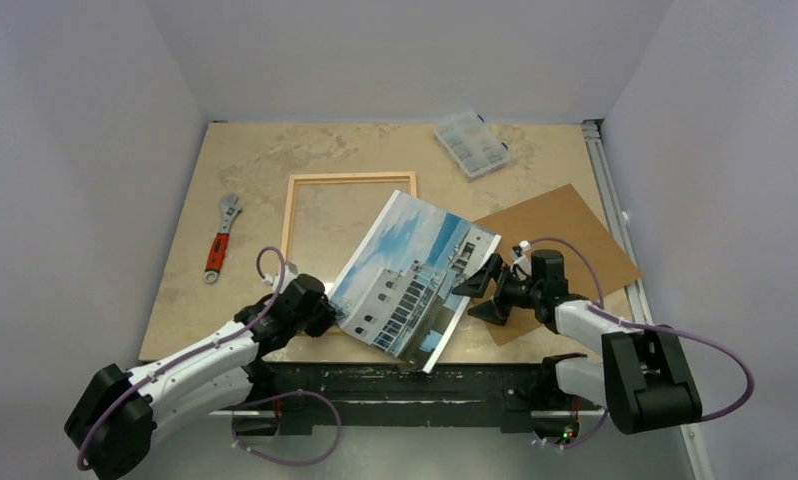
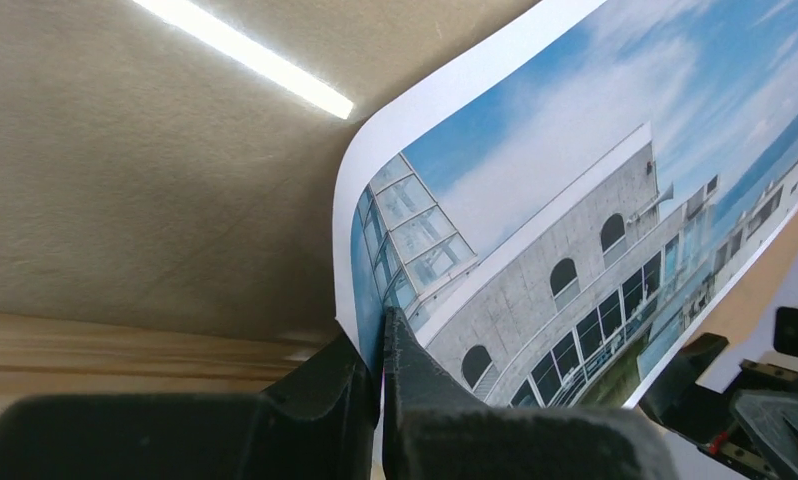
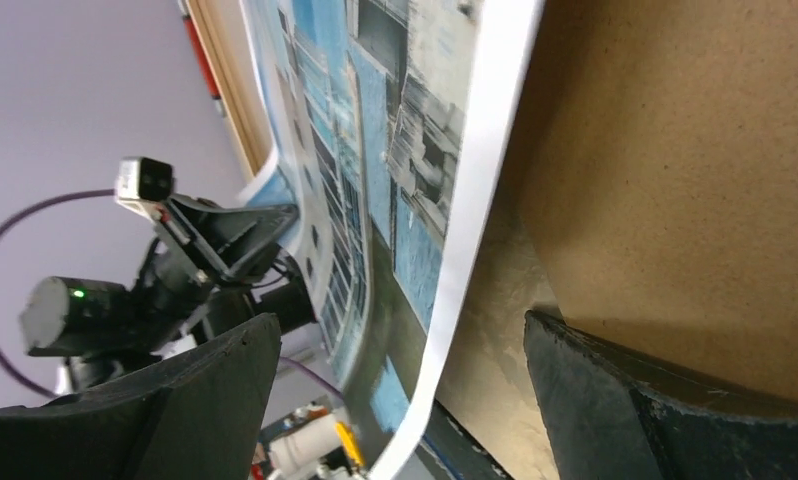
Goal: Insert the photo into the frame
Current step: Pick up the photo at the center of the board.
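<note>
The photo (image 1: 415, 275) shows a white building under blue sky and is lifted at a slant, its near corner over the table's front edge. My left gripper (image 1: 327, 312) is shut on the photo's left edge (image 2: 380, 350), and the photo (image 2: 575, 200) curves up from the jaws. My right gripper (image 1: 480, 295) stands open at the photo's right edge. In the right wrist view the white border of the photo (image 3: 470, 250) passes between the spread fingers (image 3: 400, 400) and touches neither. The light wooden frame (image 1: 293, 215) lies flat behind the photo, partly covered by it.
A brown backing board (image 1: 575, 240) lies flat on the right, under my right gripper; it shows in the right wrist view too (image 3: 695, 170). A red-handled wrench (image 1: 220, 240) lies at the left. A clear plastic parts box (image 1: 470, 143) sits at the back.
</note>
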Controlling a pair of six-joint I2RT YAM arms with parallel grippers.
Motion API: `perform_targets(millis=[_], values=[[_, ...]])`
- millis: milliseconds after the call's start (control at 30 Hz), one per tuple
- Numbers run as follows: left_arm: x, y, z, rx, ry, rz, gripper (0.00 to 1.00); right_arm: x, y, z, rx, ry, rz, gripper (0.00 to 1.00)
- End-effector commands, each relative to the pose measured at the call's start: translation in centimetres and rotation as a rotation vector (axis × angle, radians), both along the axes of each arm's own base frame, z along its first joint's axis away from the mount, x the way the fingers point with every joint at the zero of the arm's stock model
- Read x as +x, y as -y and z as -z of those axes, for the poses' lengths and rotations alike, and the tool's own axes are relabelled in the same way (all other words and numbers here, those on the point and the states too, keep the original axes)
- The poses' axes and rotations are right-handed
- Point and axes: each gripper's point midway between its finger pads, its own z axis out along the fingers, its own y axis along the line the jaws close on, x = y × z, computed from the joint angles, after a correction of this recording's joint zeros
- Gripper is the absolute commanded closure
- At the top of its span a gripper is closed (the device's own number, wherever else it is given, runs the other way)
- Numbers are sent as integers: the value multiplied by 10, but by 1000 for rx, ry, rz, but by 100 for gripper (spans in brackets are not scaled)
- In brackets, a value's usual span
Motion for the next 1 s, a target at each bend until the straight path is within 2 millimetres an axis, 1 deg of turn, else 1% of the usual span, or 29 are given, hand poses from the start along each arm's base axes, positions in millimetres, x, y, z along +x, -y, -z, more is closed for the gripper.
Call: perform_targets(millis=[0, 100, 200, 300, 333, 400, 433, 467, 500, 533, 600, 633, 667, 767, 800, 833, 900, 967], values=[[1, 25, -2, -147, 6, 12, 96, 9, 2, 17, 14, -45, 108, 9], [-2, 26, -1, -136, -11, 31, 97, 23, -3, 0, 77, 15, 130, 17], [-3, 27, 0, -143, -8, 39, 97, 35, -6, -20, 103, 74, 133, 25], [-4, 28, 1, -149, -8, 43, 96, 45, -7, -40, 116, 127, 133, 38], [-4, 29, 1, -149, -8, 45, 96, 48, -7, -43, 108, 139, 132, 43], [-5, 30, 1, -150, -6, 56, 96, 52, -4, -45, 73, 156, 137, 55], [-4, 31, 0, -151, 0, 66, 95, 55, -2, -44, 50, 159, 142, 62], [-5, 32, 0, -144, 4, 79, 94, 57, 0, -42, 33, 155, 148, 78], [-6, 32, 1, -139, 2, 87, 92, 60, 0, -41, 23, 164, 149, 87], [-7, 32, 3, -134, 2, 91, 91, 62, 1, -40, 16, 172, 148, 90], [-9, 31, 6, -131, 2, 97, 90, 69, 2, -38, -3, 177, 150, 93], [-8, 32, 5, -136, 14, 104, 89, 72, 1, -37, -6, 180, 147, 97], [-8, 33, 5, -138, 19, 108, 88, 73, 1, -37, -4, 176, 145, 100], [-10, 32, 7, -134, 21, 113, 82, 78, -1, -39, -7, 180, 131, 100], [-9, 32, 7, -137, 23, 112, 78, 80, -1, -40, -12, 181, 129, 100], [-9, 35, 4, -147, 35, 125, 69, 82, -1, -43, -15, 180, 130, 100], [-7, 40, -3, -154, 55, 158, 46, 87, -2, -54, -10, 195, 122, 100], [-5, 44, -10, -150, 62, 190, 25, 93, -4, -69, -12, 216, 112, 100]])
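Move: The photo's middle is about 5 cm ahead and 10 cm to the left of the right hand, at about its height, and the near part of its right edge already runs between that hand's open fingers. The brown board's middle lies some 8 cm ahead and 17 cm to the right, 4 cm lower; the frame's about 10 cm ahead and 23 cm left. From the left hand, gripping the photo's left corner, the photo's middle lies 8 cm ahead and 15 cm right. The right fingers close from wide open and pinch the photo's right edge as that hand slides forward along it about 7 cm, ending some 3 cm higher and yawing slightly clockwise. The left hand, holding the left corner, creeps about 4 cm to the right with a slight roll, then spreads its fingers late and lifts a little to let go. ##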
